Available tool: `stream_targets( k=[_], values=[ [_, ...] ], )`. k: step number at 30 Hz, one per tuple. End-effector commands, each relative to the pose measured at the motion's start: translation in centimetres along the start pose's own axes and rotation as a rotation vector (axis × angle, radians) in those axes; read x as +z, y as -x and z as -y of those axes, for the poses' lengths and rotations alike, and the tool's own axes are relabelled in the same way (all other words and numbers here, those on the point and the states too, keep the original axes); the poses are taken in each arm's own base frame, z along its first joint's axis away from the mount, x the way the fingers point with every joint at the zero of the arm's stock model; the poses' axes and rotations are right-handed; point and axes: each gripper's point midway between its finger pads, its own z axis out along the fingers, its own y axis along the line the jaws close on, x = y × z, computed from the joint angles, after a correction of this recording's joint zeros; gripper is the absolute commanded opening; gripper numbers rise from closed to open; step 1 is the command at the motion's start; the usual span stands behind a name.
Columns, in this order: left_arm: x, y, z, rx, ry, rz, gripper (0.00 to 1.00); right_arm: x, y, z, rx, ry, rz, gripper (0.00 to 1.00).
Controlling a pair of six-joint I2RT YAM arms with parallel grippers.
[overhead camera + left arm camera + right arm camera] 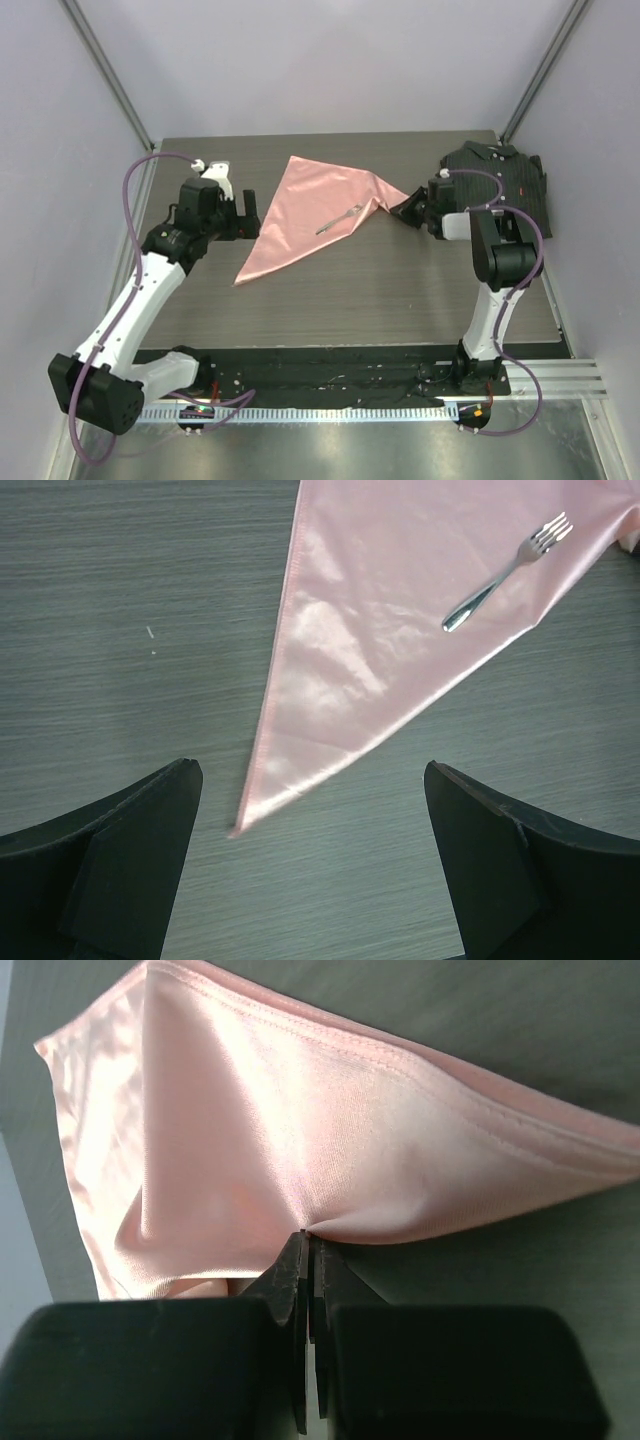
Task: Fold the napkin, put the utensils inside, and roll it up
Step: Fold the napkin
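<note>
The salmon-pink napkin (305, 205) lies folded into a triangle on the dark table, its long point toward the near left. A slim silver fork (340, 220) rests on its right half, also seen in the left wrist view as the fork (505, 572) on the napkin (380, 610). My right gripper (405, 212) is shut on the napkin's right corner; in the right wrist view the cloth (300, 1130) puckers where the right gripper (308, 1235) pinches its edge. My left gripper (243, 213) stands open beside the napkin's left edge. Between the left gripper's (312, 770) fingers the left wrist view shows bare table and the napkin's point.
A dark pinstriped folded shirt (505, 180) lies at the back right, behind the right arm. Grey walls close in the table (400, 290) on three sides. A black strip with the arm bases runs along the near edge.
</note>
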Motion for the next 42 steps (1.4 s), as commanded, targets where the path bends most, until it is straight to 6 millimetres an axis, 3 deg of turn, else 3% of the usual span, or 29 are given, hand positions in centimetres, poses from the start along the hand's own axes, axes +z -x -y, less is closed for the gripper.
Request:
stream_targets(
  k=[1, 6, 11, 14, 16, 18, 22, 29, 37, 42],
  values=[
    [-1.1, 1.3, 0.4, -0.002, -0.03, 0.066, 1.0, -3.1, -3.9, 3.7, -0.01, -0.146, -0.026, 0.01],
    [-1.5, 1.6, 0.7, -0.007, -0.05, 0.086, 1.0, -6.6, -7.0, 6.0, -0.009, -0.192, -0.042, 0.01],
    [-1.8, 1.8, 0.9, -0.011, -0.064, 0.101, 1.0, -9.1, -8.2, 6.9, -0.027, -0.212, -0.049, 0.01],
    [-1.8, 1.7, 1.1, -0.011, -0.074, 0.097, 1.0, -10.0, -7.8, 6.3, -0.039, -0.215, -0.049, 0.2],
    [-1.8, 1.7, 1.1, -0.011, -0.077, 0.096, 1.0, -10.9, -7.6, 6.2, -0.046, -0.235, -0.053, 0.42],
    [-1.8, 1.7, 1.2, -0.011, -0.077, 0.099, 1.0, -11.9, -6.1, 5.6, -0.071, -0.238, -0.009, 0.47],
    [-2.0, 1.7, 1.3, -0.014, -0.086, 0.102, 1.0, -14.1, -4.4, 6.4, -0.091, -0.295, 0.048, 0.57],
    [-2.2, 1.9, 1.3, -0.015, -0.088, 0.114, 1.0, -15.5, -2.2, 9.5, 0.023, -0.328, 0.104, 0.56],
    [-2.2, 1.9, 1.3, -0.013, -0.086, 0.113, 1.0, -14.5, 0.5, 9.9, 0.162, -0.223, 0.211, 0.56],
    [-2.0, 1.7, 1.3, -0.013, -0.086, 0.107, 1.0, -13.9, 0.5, 10.0, 0.22, -0.159, 0.222, 0.54]
  ],
)
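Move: The right fingers, already shut on the napkin's near edge just above the table, have bare table about 11 cm straight back, where that edge is going. The napkin's right tip lies roughly 9 cm to their right and 3 cm ahead; the fork on the cloth is about 16 cm left and 3 cm back, and the shirt's middle some 30 cm right and 7 cm ahead. From the idle left hand, that bare spot is roughly 39 cm right, 4 cm back and 20 cm below. Keeping its pinch on the napkin's near edge, the right hand drags the cloth quickly back towards its base, some 11 cm low along the table, then opens to a little over half and lets go. It then rises about 2 cm and swings some 10 cm to the right and slightly farther back, turning about 20 degrees clockwise and sinking again, to stop with open fingers just behind the napkin's right tip by the shirt's near-left corner. ##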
